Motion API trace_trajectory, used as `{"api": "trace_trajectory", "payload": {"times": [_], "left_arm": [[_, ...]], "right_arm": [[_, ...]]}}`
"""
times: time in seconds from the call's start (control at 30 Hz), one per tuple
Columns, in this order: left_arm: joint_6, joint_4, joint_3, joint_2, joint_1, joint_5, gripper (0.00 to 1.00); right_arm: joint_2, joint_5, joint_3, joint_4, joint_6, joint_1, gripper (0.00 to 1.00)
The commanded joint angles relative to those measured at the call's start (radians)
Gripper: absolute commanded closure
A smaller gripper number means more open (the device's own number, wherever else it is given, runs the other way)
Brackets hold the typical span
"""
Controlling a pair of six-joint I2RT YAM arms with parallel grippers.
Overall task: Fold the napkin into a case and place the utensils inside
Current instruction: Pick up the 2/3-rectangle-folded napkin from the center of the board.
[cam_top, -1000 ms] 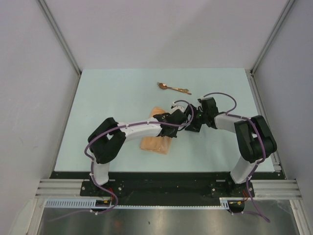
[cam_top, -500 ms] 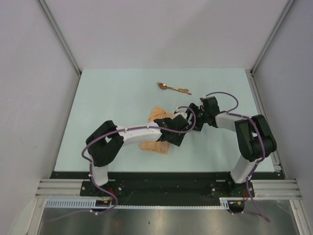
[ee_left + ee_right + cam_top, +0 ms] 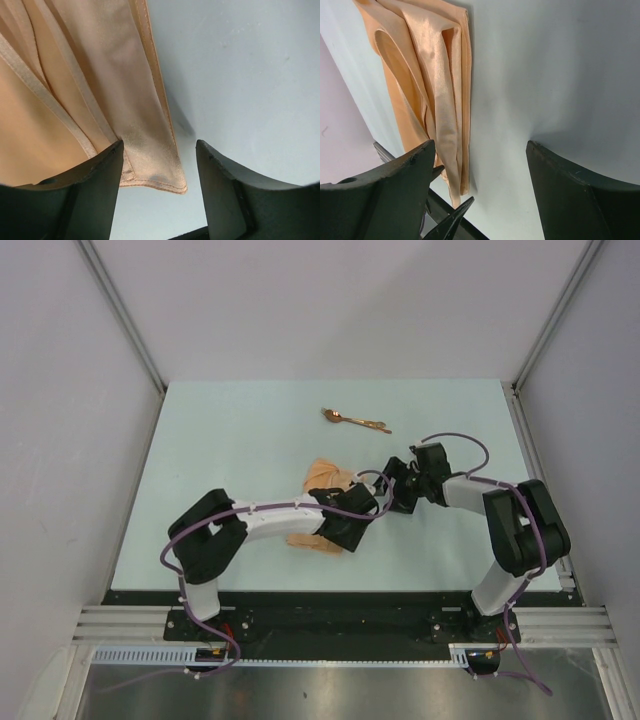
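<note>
The peach-orange napkin [image 3: 322, 479] lies folded into a long strip near the table's middle, partly under my left arm. My left gripper [image 3: 348, 530] is open just above its right edge. In the left wrist view the hemmed corner of the napkin [image 3: 152, 167] sits loose between the spread fingers of the left gripper [image 3: 159, 145], which do not pinch it. My right gripper [image 3: 392, 496] is open over bare table right of the cloth. In its wrist view the napkin [image 3: 435, 75] lies past the left finger of the right gripper [image 3: 480, 145]. The copper utensils [image 3: 355, 421] lie farther back.
The pale table [image 3: 230, 440] has grey walls behind and on both sides. The two gripper heads are close together, and the left gripper's fingertips [image 3: 451, 220] show at the bottom of the right wrist view. A black rail [image 3: 330, 598] runs along the near edge.
My left gripper has opened and let go of the napkin, then drawn back toward the near left. The right gripper has barely shifted and stays open.
</note>
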Motion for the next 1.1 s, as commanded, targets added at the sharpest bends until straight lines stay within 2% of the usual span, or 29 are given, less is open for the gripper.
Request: {"api": "trace_trajectory", "payload": {"times": [0.0,0.13,0.17,0.33,0.37,0.4,0.47,0.5,0.6,0.87,1.07], "left_arm": [[0.014,0.013,0.007,0.033,0.004,0.037,0.38],[0.031,0.039,-0.022,0.070,0.032,0.089,0.51],[0.037,0.044,-0.029,0.077,0.033,0.083,0.52],[0.043,0.056,-0.028,0.126,0.033,0.060,0.68],[0.043,0.056,-0.023,0.130,0.033,0.060,0.71],[0.043,0.056,-0.020,0.131,0.032,0.057,0.79],[0.041,0.057,-0.020,0.122,0.033,0.040,0.86],[0.041,0.053,-0.020,0.104,0.032,0.040,0.92],[0.037,0.060,-0.034,0.033,0.033,0.047,1.00],[0.029,0.094,-0.054,-0.088,0.050,0.139,1.00],[0.008,0.133,-0.072,-0.102,0.056,0.190,1.00]], "right_arm": [[-0.048,0.002,-0.015,-0.005,-0.021,0.008,0.22],[-0.064,0.010,-0.029,-0.011,-0.024,0.008,0.22],[-0.073,0.014,-0.033,-0.013,-0.026,0.010,0.22],[-0.071,0.051,-0.030,-0.007,-0.011,0.039,0.22],[-0.065,0.048,-0.029,-0.004,-0.001,0.050,0.22],[-0.052,0.038,-0.027,-0.005,0.015,0.053,0.21],[-0.039,0.038,-0.020,0.033,0.035,0.065,0.21],[-0.029,0.038,-0.015,0.044,0.045,0.070,0.21],[-0.009,0.042,0.005,0.062,0.078,0.088,0.20],[0.034,0.088,0.025,0.107,0.190,0.149,0.21],[0.097,0.117,0.063,0.119,0.186,0.169,0.25]]}}
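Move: The napkin's near right corner lies between the left gripper's open fingers, roughly 1 to 2 cm below them. The napkin's middle is about 8 cm ahead of that hand and 4 cm to its left. From the open right gripper, the napkin's middle is some 12 cm left, 4 cm back and 3 cm lower. The utensils lie about 17 cm ahead of the right gripper and 6 cm to its left. Lower the left gripper about 1 cm onto the napkin's near right corner, shut its fingers to pinch the cloth while easing slightly forward and left, then raise it about 1 cm with the grip kept. Meanwhile draw the wide-open right gripper back about 2 cm, then sweep it level some 5 cm left to the napkin's right edge. ##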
